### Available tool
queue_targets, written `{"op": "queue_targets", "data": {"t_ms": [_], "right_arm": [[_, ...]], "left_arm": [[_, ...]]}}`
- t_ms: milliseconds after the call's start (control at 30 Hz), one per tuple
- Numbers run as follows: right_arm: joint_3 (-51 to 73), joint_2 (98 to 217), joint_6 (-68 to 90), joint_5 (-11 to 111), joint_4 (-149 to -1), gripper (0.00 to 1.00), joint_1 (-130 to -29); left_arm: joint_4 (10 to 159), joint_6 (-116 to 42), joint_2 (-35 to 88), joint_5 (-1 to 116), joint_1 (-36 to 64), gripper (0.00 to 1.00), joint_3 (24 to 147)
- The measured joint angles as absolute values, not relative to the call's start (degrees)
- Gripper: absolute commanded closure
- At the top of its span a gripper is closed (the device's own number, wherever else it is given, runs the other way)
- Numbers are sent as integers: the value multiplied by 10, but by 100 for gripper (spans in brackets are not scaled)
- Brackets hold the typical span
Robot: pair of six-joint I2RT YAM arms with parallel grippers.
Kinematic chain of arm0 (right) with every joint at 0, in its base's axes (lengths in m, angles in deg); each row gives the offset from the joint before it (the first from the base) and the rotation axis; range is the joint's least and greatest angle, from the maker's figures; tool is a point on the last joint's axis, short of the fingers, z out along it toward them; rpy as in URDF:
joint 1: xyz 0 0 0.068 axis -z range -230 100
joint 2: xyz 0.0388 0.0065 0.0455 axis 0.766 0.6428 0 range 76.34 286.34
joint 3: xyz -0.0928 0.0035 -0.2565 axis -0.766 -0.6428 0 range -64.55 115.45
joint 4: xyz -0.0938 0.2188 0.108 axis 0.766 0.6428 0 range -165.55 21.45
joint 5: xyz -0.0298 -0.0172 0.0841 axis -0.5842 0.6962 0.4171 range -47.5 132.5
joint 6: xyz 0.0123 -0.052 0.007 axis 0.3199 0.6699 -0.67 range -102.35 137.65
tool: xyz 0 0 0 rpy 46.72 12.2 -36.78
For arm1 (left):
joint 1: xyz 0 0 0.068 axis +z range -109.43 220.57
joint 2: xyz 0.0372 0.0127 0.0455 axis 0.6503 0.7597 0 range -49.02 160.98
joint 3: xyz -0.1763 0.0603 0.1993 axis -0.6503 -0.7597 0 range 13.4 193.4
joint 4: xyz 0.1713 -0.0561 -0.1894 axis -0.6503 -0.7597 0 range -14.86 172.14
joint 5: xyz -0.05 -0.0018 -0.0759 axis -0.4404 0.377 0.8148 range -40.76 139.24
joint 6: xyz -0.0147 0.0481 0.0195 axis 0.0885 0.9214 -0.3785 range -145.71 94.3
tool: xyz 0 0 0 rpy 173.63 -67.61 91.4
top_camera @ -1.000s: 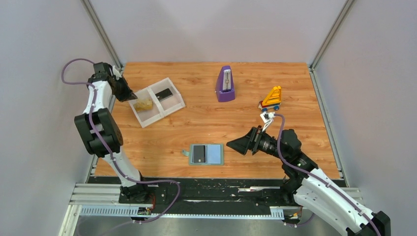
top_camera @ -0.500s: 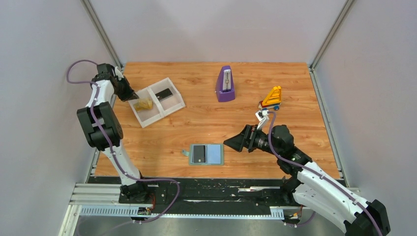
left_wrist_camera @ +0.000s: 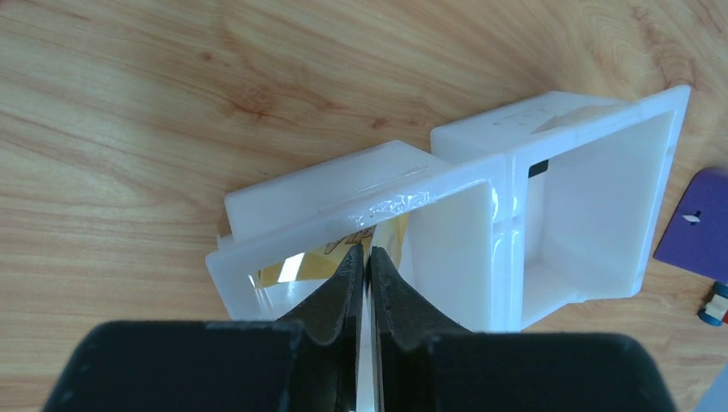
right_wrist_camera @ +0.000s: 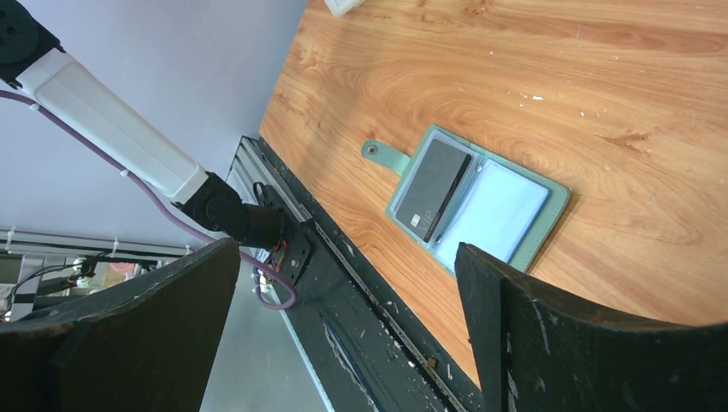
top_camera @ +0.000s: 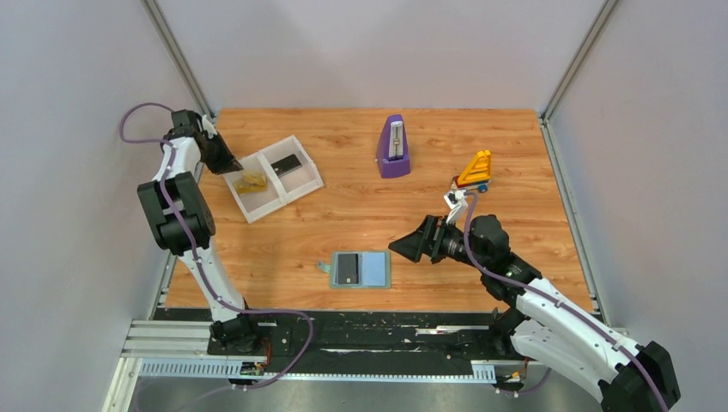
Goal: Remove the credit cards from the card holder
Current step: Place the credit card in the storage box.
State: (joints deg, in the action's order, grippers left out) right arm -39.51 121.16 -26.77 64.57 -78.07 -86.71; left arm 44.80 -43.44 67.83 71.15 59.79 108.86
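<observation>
The teal card holder (top_camera: 375, 269) (right_wrist_camera: 506, 210) lies open near the table's front edge, with a dark credit card (top_camera: 348, 268) (right_wrist_camera: 433, 189) in its left pocket. A yellowish plastic packet (top_camera: 251, 181) (left_wrist_camera: 288, 270) rests in the left compartment of the white tray (top_camera: 296, 190) (left_wrist_camera: 446, 184), and another dark card (top_camera: 286, 163) lies in the right one. My left gripper (top_camera: 230, 165) (left_wrist_camera: 367, 253) hovers at the tray's left rim, its fingers a thin slit apart with nothing between them. My right gripper (top_camera: 403, 249) (right_wrist_camera: 346, 249) stands wide open and empty, right of the holder.
A purple metronome (top_camera: 393, 146) stands at the back middle of the table. A yellow and orange toy (top_camera: 475, 169) sits right of it, close behind my right arm. The black rail (right_wrist_camera: 360, 283) runs along the table's front edge.
My left gripper's fingers have parted slightly at the tray, and the yellowish packet lies free in it. My right gripper has shifted a little left toward the holder.
</observation>
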Motion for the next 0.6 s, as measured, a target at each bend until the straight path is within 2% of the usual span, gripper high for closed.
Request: {"op": "queue_targets", "data": {"t_ms": [333,400,433,500,600], "right_arm": [[-371,1228,-264,641,-779,0,-867],[-367,1235,-264,641,-779,0,-867],[-363,1240,-266,641,-778,0,-867],[-356,1251,-268,640,-771,1,-867],[-337,1272,-271,640,-746,1,-867]], "left_arm": [[422,-425,696,687,598,55,1116],[401,-430,699,679,598,47,1147],[394,-434,699,674,598,39,1165],[388,-446,699,663,598,33,1194],[385,-470,691,651,598,31,1208]]}}
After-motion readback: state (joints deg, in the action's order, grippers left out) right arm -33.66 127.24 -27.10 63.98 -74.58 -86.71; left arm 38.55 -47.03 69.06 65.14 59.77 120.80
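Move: The gold card my left fingers have just brought in lies in the storage box's left compartment, its middle about 3 cm to my left hand's right, 3 cm back and 3 cm below. The black item in the other compartment is some 12 cm to the right, about 1 cm farther out and 4 cm down. From my idle right hand, the gold card lies about 38 cm left, 25 cm ahead and 12 cm lower. With my left hand I ease down another centimetre into the left compartment while the fingers begin to spread, letting go of the gold card. Then, still opening to about two thirds, I lift roughly 6 cm clear of the box, drifting a couple of centimetres forward and left, with only a slight wrist turn. ##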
